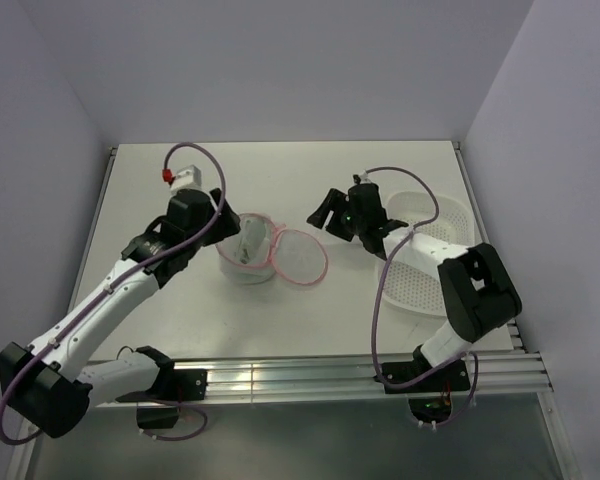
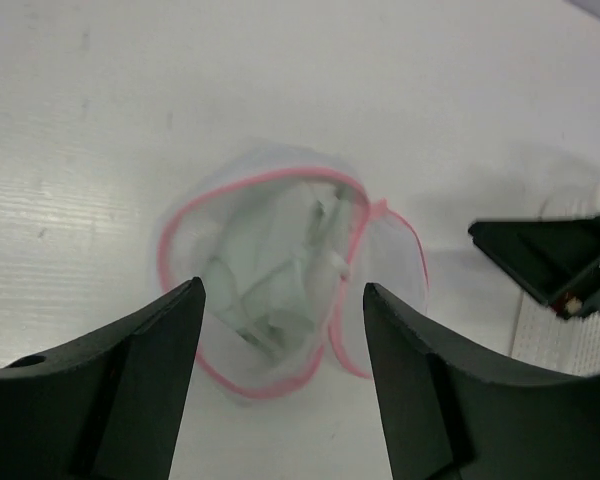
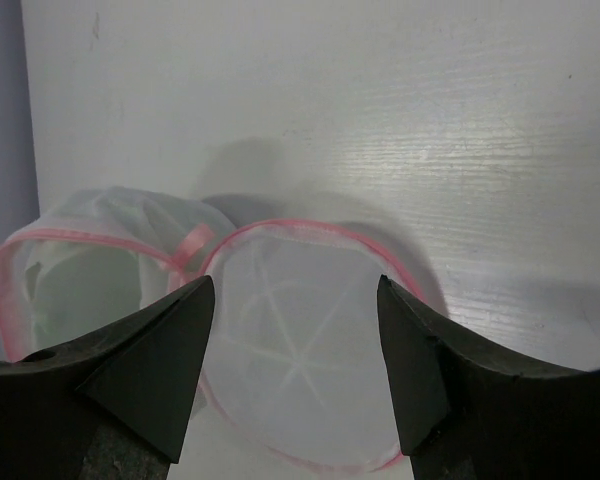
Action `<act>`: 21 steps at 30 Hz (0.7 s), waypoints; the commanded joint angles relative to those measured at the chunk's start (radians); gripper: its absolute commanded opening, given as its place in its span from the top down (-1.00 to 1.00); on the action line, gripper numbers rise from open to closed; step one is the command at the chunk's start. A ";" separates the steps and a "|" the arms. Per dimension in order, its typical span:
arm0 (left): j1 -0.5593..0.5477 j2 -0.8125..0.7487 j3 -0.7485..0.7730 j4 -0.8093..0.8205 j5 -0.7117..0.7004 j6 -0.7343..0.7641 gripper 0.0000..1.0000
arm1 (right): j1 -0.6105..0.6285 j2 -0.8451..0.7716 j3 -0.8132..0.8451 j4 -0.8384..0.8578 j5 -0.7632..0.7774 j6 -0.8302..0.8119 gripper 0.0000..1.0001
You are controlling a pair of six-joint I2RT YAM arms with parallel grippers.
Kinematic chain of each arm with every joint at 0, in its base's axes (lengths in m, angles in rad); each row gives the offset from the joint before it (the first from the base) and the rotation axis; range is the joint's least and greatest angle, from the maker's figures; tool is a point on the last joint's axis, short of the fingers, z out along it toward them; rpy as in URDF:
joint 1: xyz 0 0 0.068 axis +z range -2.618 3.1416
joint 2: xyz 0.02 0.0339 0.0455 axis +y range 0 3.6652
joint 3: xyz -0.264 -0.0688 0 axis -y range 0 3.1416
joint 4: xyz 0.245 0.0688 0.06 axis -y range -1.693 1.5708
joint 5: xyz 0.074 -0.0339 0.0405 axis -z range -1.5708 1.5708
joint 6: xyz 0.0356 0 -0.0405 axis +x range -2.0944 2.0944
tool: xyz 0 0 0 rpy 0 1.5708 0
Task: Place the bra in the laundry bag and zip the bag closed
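The laundry bag [image 1: 270, 255] lies open on the table as two pink-rimmed mesh halves. Its left half [image 2: 265, 290] stands up as a cup, and the pale mint bra [image 2: 270, 285] is bunched inside it. The right half [image 3: 300, 340] lies flat as a round lid with nothing on it. My left gripper [image 2: 282, 288] hovers above the cup, open, with nothing between its fingers. My right gripper [image 3: 295, 285] hangs open over the flat lid, holding nothing. From above, the left gripper [image 1: 228, 225] is at the cup's left rim and the right gripper [image 1: 330, 220] is at the lid's far rim.
A white perforated plastic basket [image 1: 425, 255] stands upright at the right, under the right arm. The table's far edge meets the back wall. The right gripper's black finger [image 2: 555, 260] shows at the right of the left wrist view.
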 commanded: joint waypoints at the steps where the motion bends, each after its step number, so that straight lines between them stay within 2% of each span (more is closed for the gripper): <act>1: -0.159 -0.002 0.070 -0.110 -0.213 0.075 -0.41 | -0.005 -0.105 0.030 -0.053 0.059 -0.025 -0.47; 4: -0.305 0.024 0.090 -0.155 -0.337 0.107 -0.39 | -0.008 -0.159 0.050 -0.120 0.115 -0.028 -0.47; 5: -0.389 0.044 0.095 -0.169 -0.382 0.112 -0.38 | -0.011 -0.188 0.053 -0.143 0.135 -0.028 -0.47; 10: -0.593 0.165 0.125 -0.226 -0.578 0.175 -0.47 | -0.059 -0.277 0.051 -0.203 0.145 -0.005 -0.47; 14: -0.754 0.381 0.193 -0.297 -0.733 0.203 -0.65 | -0.106 -0.370 0.030 -0.229 0.141 0.005 -0.47; 17: -0.807 0.546 0.223 -0.313 -0.812 0.242 -0.78 | -0.139 -0.410 0.016 -0.234 0.133 0.012 -0.48; 21: -0.857 0.672 0.230 -0.208 -0.829 0.366 -0.83 | -0.174 -0.472 -0.012 -0.242 0.112 0.022 -0.48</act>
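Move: The laundry bag's open lid lies about 17 cm to the left hand's right, 3 cm back and 17 cm below. The bag's body, bra inside, is some 5 cm right of that hand, about level fore and aft and 17 cm below. From the right hand, the lid is roughly 7 cm left, 7 cm back and 6 cm below; the basket is about 21 cm right, 6 cm back and 8 cm below. No contact is visible: the left hand heads for the near side of the open lid, swinging about 14 cm right and 10 cm back across the bag, then dropping to end some 11 cm lower. On the way it rolls about 60 degrees, left side rising, turns clockwise, and its open fingers widen. The empty right hand rises away from the lid and draws off rightward towards the basket, still open. ##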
